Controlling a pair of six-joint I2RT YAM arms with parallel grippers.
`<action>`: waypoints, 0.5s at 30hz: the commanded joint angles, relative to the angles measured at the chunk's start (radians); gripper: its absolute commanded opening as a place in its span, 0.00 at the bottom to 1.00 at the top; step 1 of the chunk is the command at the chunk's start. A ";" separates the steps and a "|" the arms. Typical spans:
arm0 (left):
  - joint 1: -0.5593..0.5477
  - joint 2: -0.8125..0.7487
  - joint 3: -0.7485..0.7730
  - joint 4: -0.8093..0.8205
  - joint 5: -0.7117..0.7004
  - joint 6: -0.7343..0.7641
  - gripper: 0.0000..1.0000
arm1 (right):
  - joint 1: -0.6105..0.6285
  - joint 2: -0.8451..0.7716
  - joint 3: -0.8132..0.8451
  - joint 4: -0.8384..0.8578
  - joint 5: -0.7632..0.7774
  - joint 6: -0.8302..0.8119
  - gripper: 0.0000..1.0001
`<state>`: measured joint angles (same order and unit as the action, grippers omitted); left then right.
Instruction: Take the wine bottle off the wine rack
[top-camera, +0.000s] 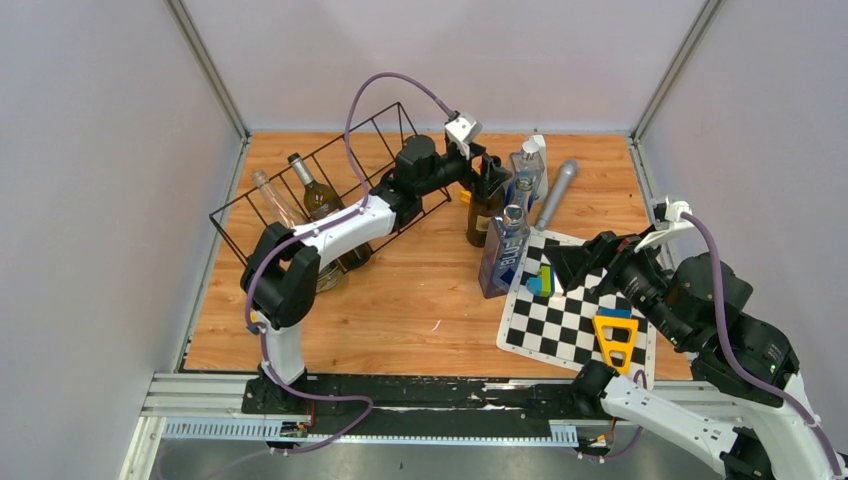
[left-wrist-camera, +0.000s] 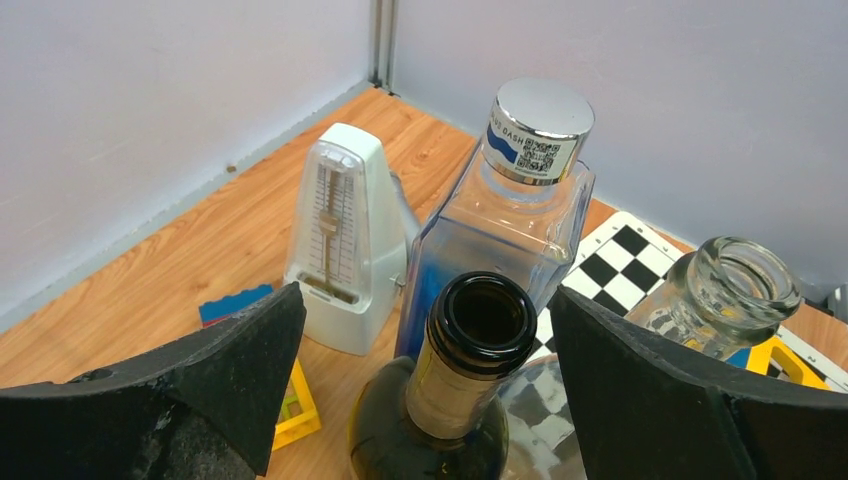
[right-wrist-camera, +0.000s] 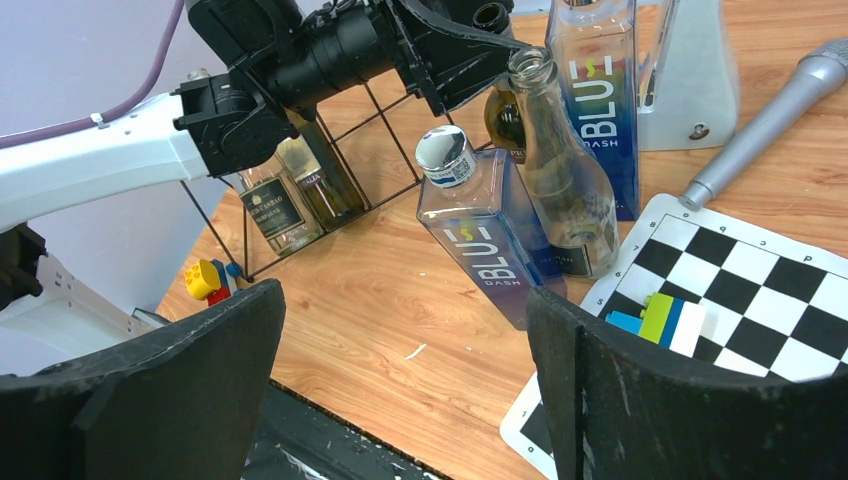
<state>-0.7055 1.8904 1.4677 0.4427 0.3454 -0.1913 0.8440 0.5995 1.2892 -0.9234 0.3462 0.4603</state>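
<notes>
The black wire wine rack (top-camera: 300, 160) lies at the back left and holds a dark green wine bottle (top-camera: 318, 198) and a clear bottle (top-camera: 272, 200); both also show in the right wrist view, the dark one (right-wrist-camera: 320, 180) and the clear one (right-wrist-camera: 270, 205) inside the rack (right-wrist-camera: 390, 132). A dark open-mouthed wine bottle (top-camera: 483, 215) stands upright on the table, right of the rack. My left gripper (left-wrist-camera: 425, 310) is open, its jaws either side of that bottle's neck (left-wrist-camera: 482, 315) with gaps on both sides. My right gripper (right-wrist-camera: 402, 300) is open and empty over the table's front right.
Two blue square bottles (top-camera: 503, 250) (top-camera: 523, 180), a clear glass bottle (right-wrist-camera: 560, 180), a white metronome (left-wrist-camera: 345, 240) and a grey microphone (top-camera: 557, 192) crowd the dark bottle. A checkerboard mat (top-camera: 560, 320) carries toy bricks (right-wrist-camera: 660, 315) and a yellow frame (top-camera: 615, 340).
</notes>
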 joint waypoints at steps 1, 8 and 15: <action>-0.002 -0.085 0.018 -0.003 -0.028 0.037 1.00 | 0.004 -0.005 0.016 0.017 -0.009 0.014 0.91; -0.002 -0.148 0.052 -0.069 -0.148 0.096 1.00 | 0.005 -0.005 0.015 0.018 -0.005 0.015 0.91; -0.002 -0.214 0.188 -0.317 -0.456 0.085 1.00 | 0.004 -0.004 0.022 0.017 0.010 0.012 0.91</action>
<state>-0.7055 1.7714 1.5360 0.2729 0.1432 -0.1062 0.8440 0.5995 1.2896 -0.9234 0.3466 0.4629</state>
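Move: The left hand hovers open around the neck of the brown bottle just stood up, whose middle is roughly 14 cm straight below. The wine bottle left on the rack lies about 35 cm to its left, 1 cm ahead and 18 cm below. The clear rack bottle is some 8 cm farther left than that and 5 cm nearer the base. From the right hand, the wine bottle on the rack is roughly 26 cm ahead, 50 cm left and 28 cm lower. Upward and to its left, gathering speed, the left hand draws off the neck of the standing brown bottle, some 7 cm in all. The already wide-open fingers stay open, while the wrist swings about 10 degrees counter-clockwise and tips slightly upward. ##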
